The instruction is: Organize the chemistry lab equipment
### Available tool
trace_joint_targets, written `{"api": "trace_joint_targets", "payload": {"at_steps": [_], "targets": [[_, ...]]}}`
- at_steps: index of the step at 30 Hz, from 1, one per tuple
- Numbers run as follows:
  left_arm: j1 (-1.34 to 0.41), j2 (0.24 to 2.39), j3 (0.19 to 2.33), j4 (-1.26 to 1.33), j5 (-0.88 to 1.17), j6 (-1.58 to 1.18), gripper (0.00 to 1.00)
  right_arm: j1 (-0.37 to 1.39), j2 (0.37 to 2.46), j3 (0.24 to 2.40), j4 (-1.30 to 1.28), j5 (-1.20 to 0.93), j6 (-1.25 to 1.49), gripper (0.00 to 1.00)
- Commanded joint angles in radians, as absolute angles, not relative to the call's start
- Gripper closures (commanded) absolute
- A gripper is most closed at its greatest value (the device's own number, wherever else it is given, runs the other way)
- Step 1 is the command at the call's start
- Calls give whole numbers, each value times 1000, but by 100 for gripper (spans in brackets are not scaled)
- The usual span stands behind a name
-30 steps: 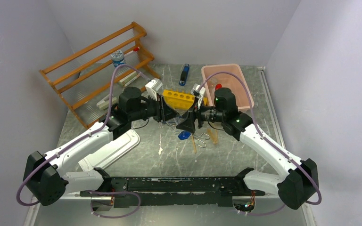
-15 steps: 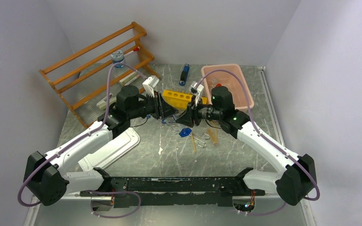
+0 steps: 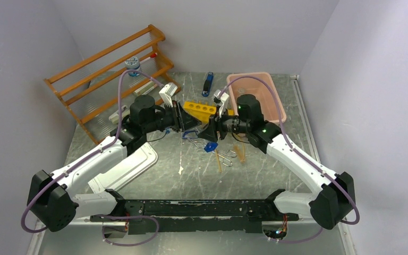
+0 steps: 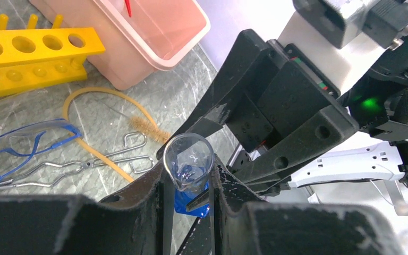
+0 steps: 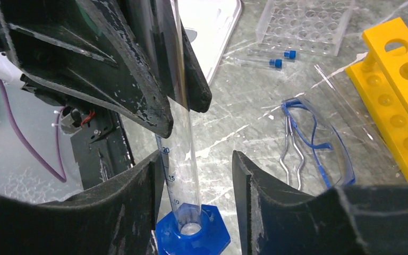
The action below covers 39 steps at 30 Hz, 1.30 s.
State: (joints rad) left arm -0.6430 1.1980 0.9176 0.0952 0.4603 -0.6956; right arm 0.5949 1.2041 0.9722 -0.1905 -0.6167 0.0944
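A clear graduated cylinder [image 4: 188,159] with a blue hexagonal base [image 5: 191,236] hangs tilted above the table, and my left gripper [image 4: 188,175] is shut on its upper part. My right gripper [image 5: 196,170] is open, its fingers either side of the cylinder [image 5: 183,154] just above the base, with a gap on the right side. From above, the two grippers [image 3: 191,126] [image 3: 208,135] meet nose to nose mid-table over the base [image 3: 210,147]. Blue-framed goggles [image 5: 324,138], metal tongs [image 4: 111,159] and yellowish tubing [image 4: 101,101] lie on the table below. Two blue-capped tubes [image 5: 260,61] lie farther left.
A yellow tube rack [image 3: 201,109] sits just behind the grippers, a pink bin [image 3: 255,95] to its right. A wooden shelf [image 3: 111,69] stands at the back left and a metal tray [image 3: 133,164] lies under the left arm. A clear well rack [image 5: 303,21] sits by the tubes.
Both arms have shifted slightly toward the back with the cylinder, and its blue base has risen a little. The right jaws have narrowed around the cylinder and are still closing.
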Motion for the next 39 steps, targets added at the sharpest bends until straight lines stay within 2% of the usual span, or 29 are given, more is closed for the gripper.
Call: {"api": "trace_joint_targets", "payload": {"at_steps": [1, 2, 3, 7, 12, 14, 15, 16, 21, 30, 39], "targets": [[-638, 1204, 943, 178, 504, -735, 90, 591, 1226, 1006, -232, -607, 57, 47], [-638, 1205, 945, 176, 500, -731, 90, 591, 1228, 1008, -232, -604, 56, 47], [-637, 1206, 947, 170, 495, -726, 90, 591, 1230, 1010, -230, -594, 60, 52], [-628, 1210, 953, 153, 487, -718, 86, 591, 1225, 1013, -216, -549, 70, 74], [-608, 1206, 991, 80, 423, -669, 42, 590, 1198, 1019, -190, -366, 80, 86], [-592, 1200, 1032, -5, 342, -636, 18, 589, 1178, 1011, -152, -246, 71, 88], [-581, 1195, 1051, -45, 305, -622, 10, 588, 1170, 1005, -126, -179, 66, 88], [-568, 1187, 1066, -76, 276, -611, 7, 585, 1163, 1001, -103, -121, 52, 87], [-506, 1144, 1087, -131, 197, -532, 3, 558, 1202, 1051, -35, 225, -30, 86], [-492, 1133, 1045, -115, 146, -471, 4, 418, 1257, 1029, 66, 620, -114, 85], [-492, 1154, 987, -45, 215, -487, 7, 300, 1312, 912, 134, 554, -167, 84]]}}
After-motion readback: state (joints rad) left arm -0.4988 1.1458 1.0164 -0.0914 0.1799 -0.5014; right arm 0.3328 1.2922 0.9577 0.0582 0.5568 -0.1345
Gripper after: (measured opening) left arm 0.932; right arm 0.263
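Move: The graduated cylinder stands between the open right fingers, its middle about 3 cm above that hand and 1 cm to its left. The left hand still grips it near the mouth, its middle about 5 cm below and 2 cm right of that hand. From the right hand, the pink bin lies some 20 cm ahead, 25 cm right and 15 cm down; the yellow rack 16 cm ahead, 2 cm right and 16 cm down; the goggles 8 cm ahead, 2 cm left and 19 cm down. The right fingers close on the lower tube, and just after that the left hand lets go of the upper part, opening wide and drawing off about 8 cm left and 7 cm forward. The right hand then carries the cylinder some 25 cm right and 17 cm forward to the pink bin, rising about 5 cm before sinking again, its wrist swinging roughly 75 degrees clockwise. ##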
